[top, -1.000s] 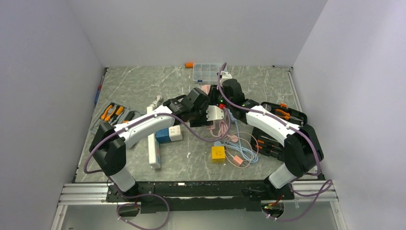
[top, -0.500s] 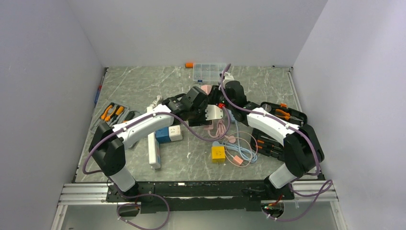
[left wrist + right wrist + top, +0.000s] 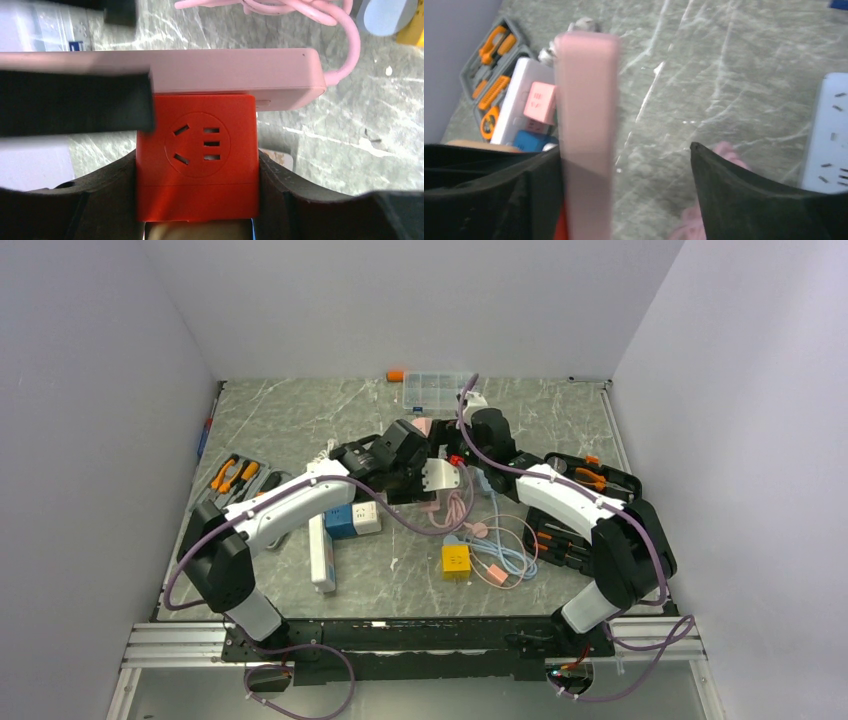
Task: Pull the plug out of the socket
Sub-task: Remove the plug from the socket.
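The plug is a red cube (image 3: 197, 155) with an outlet face, and my left gripper (image 3: 197, 172) is shut on its two sides. Its far side butts against the socket, a pale pink power strip (image 3: 210, 70) with a pink cord (image 3: 345, 55), lifted off the table. In the top view the strip (image 3: 443, 476) hangs between both grippers. My right gripper (image 3: 624, 150) is open around the strip (image 3: 586, 125), which leans on its left finger (image 3: 499, 195); the right finger (image 3: 749, 200) stands well clear. Whether the plug's pins are seated is hidden.
A long white power strip (image 3: 322, 545) lies at the left beside blue and white cubes (image 3: 352, 520). A yellow cube (image 3: 456, 560) and coiled pink and blue cords (image 3: 500, 555) lie in front. Tool trays sit left (image 3: 235, 480) and right (image 3: 585, 480); a clear box (image 3: 432, 390) at the back.
My right gripper's jaws have opened off the pink strip. The left arm has drawn slightly left, with the red plug and strip still in its grip.
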Controlling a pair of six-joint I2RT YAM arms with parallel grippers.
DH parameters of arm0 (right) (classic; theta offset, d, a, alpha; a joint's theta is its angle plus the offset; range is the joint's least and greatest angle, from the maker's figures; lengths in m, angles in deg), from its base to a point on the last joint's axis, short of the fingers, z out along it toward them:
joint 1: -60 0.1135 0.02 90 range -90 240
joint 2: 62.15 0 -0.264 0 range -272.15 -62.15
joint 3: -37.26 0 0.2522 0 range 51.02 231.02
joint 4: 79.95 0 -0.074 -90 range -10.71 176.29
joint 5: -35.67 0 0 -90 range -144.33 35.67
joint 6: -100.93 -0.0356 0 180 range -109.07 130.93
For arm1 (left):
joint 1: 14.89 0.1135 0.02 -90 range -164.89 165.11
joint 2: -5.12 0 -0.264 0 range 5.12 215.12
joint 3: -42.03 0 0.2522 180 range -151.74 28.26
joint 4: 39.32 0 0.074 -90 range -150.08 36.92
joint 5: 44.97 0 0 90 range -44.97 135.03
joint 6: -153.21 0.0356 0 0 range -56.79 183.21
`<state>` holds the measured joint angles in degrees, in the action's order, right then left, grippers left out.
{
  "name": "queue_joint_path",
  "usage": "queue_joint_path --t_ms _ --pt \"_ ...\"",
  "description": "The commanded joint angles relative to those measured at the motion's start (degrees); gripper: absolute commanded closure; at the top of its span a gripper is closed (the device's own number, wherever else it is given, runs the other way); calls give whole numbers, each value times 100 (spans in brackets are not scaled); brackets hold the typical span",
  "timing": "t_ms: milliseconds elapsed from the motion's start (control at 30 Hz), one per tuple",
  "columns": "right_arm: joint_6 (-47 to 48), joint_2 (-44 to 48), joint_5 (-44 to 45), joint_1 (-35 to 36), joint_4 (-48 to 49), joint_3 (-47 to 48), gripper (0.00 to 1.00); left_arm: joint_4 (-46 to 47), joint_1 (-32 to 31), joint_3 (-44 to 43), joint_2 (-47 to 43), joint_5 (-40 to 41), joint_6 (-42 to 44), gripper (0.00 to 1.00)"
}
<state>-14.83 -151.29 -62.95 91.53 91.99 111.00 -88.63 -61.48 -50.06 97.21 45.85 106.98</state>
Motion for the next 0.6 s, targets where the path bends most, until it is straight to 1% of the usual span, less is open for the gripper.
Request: queue_joint_path --t_ms 0,133,233,400,467,567 --pt "387 59 -162 -409 -274 -175 1 -203 224 -206 -614 109 -192 100" --pt "18 467 -773 -836 10 -549 0 -163 351 -135 -614 63 -290 100" --pt "-148 814 -1099 -1027 198 -888 0 -88 478 -148 -573 64 -395 100" --pt "-316 1496 -1508 -1035 673 -1761 0 -141 725 -361 -342 164 -531 100" --pt "-309 1807 -1601 -1035 719 -1983 0 -85 759 -369 -265 241 -504 100" --pt "-266 2004 -1764 -991 682 -2164 0 13 769 -408 -156 321 -475 100"
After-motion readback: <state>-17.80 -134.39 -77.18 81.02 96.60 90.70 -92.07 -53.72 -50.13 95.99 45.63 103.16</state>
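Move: The left hand still holds the red socket between its fingers. The pink power strip, plugged to that socket, has its middle about 4 cm ahead, 3 cm right and 2 cm below this hand. From the right hand, its fingers already partly open around the strip's far part, the strip's middle is roughly 5 cm back, 2 cm left and 2 cm lower. On the table the pink cord bundle lies 11 cm back, 3 cm right and 15 cm below the right hand. Rightward and then also back, each about 6 cm, the right hand opens its fingers fully, lets go of the pink strip and draws away from it, sinking only slightly near the end. The left hand keeps its grip on the red socket, wavers about a centimetre left and back again, then swings some 5 cm left and 2 cm forward, turning about 10 degrees counter-clockwise. ##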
